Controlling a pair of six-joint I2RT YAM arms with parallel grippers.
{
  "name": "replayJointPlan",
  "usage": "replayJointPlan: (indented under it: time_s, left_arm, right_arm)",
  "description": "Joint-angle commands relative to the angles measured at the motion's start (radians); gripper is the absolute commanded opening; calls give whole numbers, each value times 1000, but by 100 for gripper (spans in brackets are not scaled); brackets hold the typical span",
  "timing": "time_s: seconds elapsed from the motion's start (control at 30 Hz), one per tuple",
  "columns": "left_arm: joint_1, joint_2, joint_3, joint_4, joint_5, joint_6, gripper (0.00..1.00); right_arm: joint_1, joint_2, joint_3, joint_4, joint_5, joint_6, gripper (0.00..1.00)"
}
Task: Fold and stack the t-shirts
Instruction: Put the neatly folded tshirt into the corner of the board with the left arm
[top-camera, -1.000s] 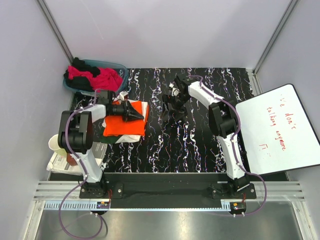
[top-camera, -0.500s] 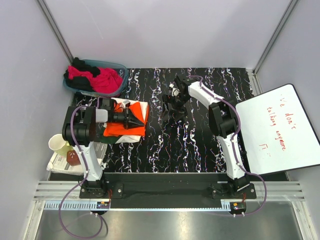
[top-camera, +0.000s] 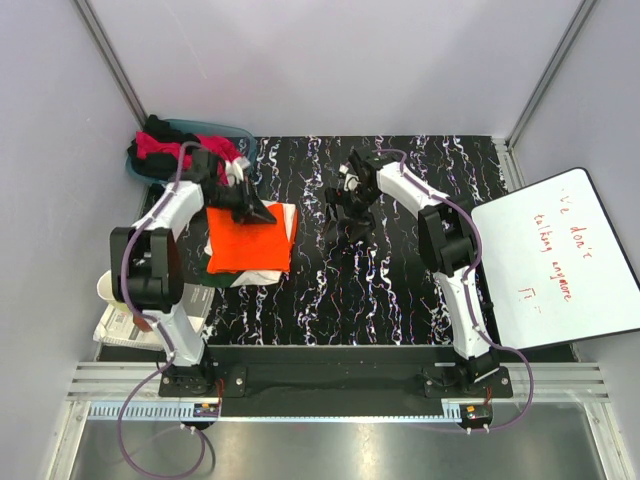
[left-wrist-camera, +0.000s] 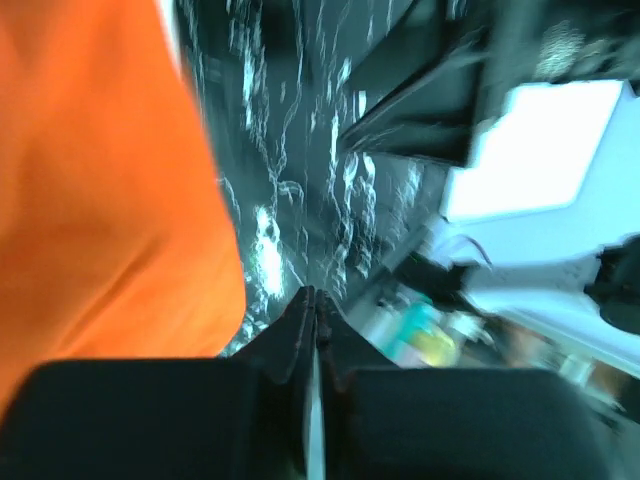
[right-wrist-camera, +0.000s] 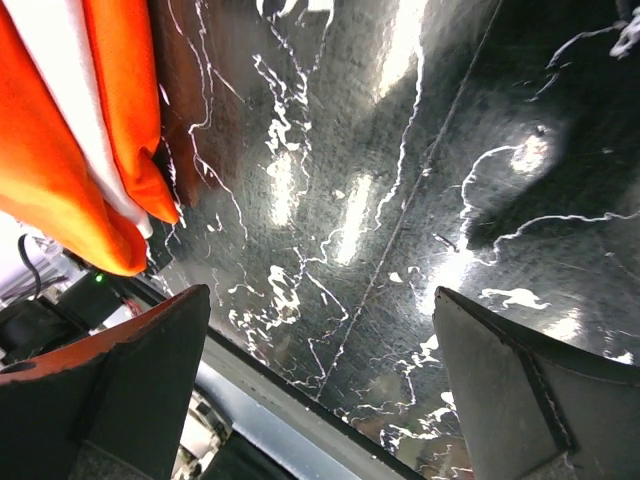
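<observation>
A folded bright orange t-shirt (top-camera: 245, 242) lies on the black marbled table (top-camera: 400, 290), left of centre, with a white layer showing at its near edge (top-camera: 238, 279). My left gripper (top-camera: 263, 213) is shut and empty over the orange shirt's far right part. In the left wrist view, the closed fingertips (left-wrist-camera: 312, 296) sit just past the orange t-shirt's (left-wrist-camera: 100, 180) edge. My right gripper (top-camera: 345, 207) hangs open above bare table, right of the shirt. Its wrist view shows the orange and white t-shirt folds (right-wrist-camera: 70, 150) at upper left. Magenta (top-camera: 160, 146) and black t-shirts fill the basket.
The teal basket (top-camera: 240, 133) stands at the back left corner. A white board with red writing (top-camera: 560, 265) lies off the table's right edge. A cup (top-camera: 108, 288) and a small tray of items (top-camera: 120, 325) sit at the near left.
My left arm has swung from the shirt's left side round to the back near the basket. Its gripper has shifted slightly toward the shirt's far edge, still shut. The right arm is unmoved.
</observation>
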Motion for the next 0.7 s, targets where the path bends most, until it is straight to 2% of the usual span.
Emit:
replayJointPlan:
  time_s: [0.0, 0.07, 0.1, 0.13, 0.2, 0.33, 0.47, 0.67]
  left_arm:
    - [0, -105, 167, -129, -236, 80, 26]
    - [-6, -93, 246, -182, -342, 102, 41]
    - [-17, -83, 274, -204, -380, 112, 69]
    - [-20, -77, 299, -237, -437, 123, 82]
    - [-36, -56, 348, -259, -486, 135, 99]
    - [-59, -16, 419, -325, -633, 168, 99]
    - [-106, 39, 474, -367, -705, 208, 99]
    - [-284, 139, 511, -396, -817, 246, 99]
  right_arm:
    - [-26, -67, 88, -13, 70, -23, 100]
    - [-40, -62, 107, -19, 84, -18, 100]
    - [-54, -61, 120, -27, 99, -15, 100]
    - [-63, -58, 125, -30, 110, -10, 100]
    - [-83, -57, 130, -31, 133, 5, 100]
    - [-112, -62, 127, -39, 177, 23, 100]
    - [-131, -68, 114, -42, 188, 20, 100]
    - [-143, -73, 90, -45, 199, 14, 100]
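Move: The folded orange shirt on the stack lies under the left hand, its middle about 11 cm lower, 3 cm nearer the base and 4 cm to the left. A green cloth peeks out about 11 cm back and 9 cm left of the hand, and the clothes basket stands roughly 18 cm ahead and 16 cm left. From the right hand, the shirt's middle is some 18 cm left, 3 cm back and slightly lower. The left hand rises about 7 cm off the orange shirt while going forward some 5 cm and a little left, its shut fingers spreading wide, then sinks again by about 5 cm over the shirt's far part, the wrist swinging some 40 degrees so that the fingers turn from rightward-slanting to nearly straight down. Meanwhile the right hand, still wide open and low over the table, draws away from the stack to the right and forward. ##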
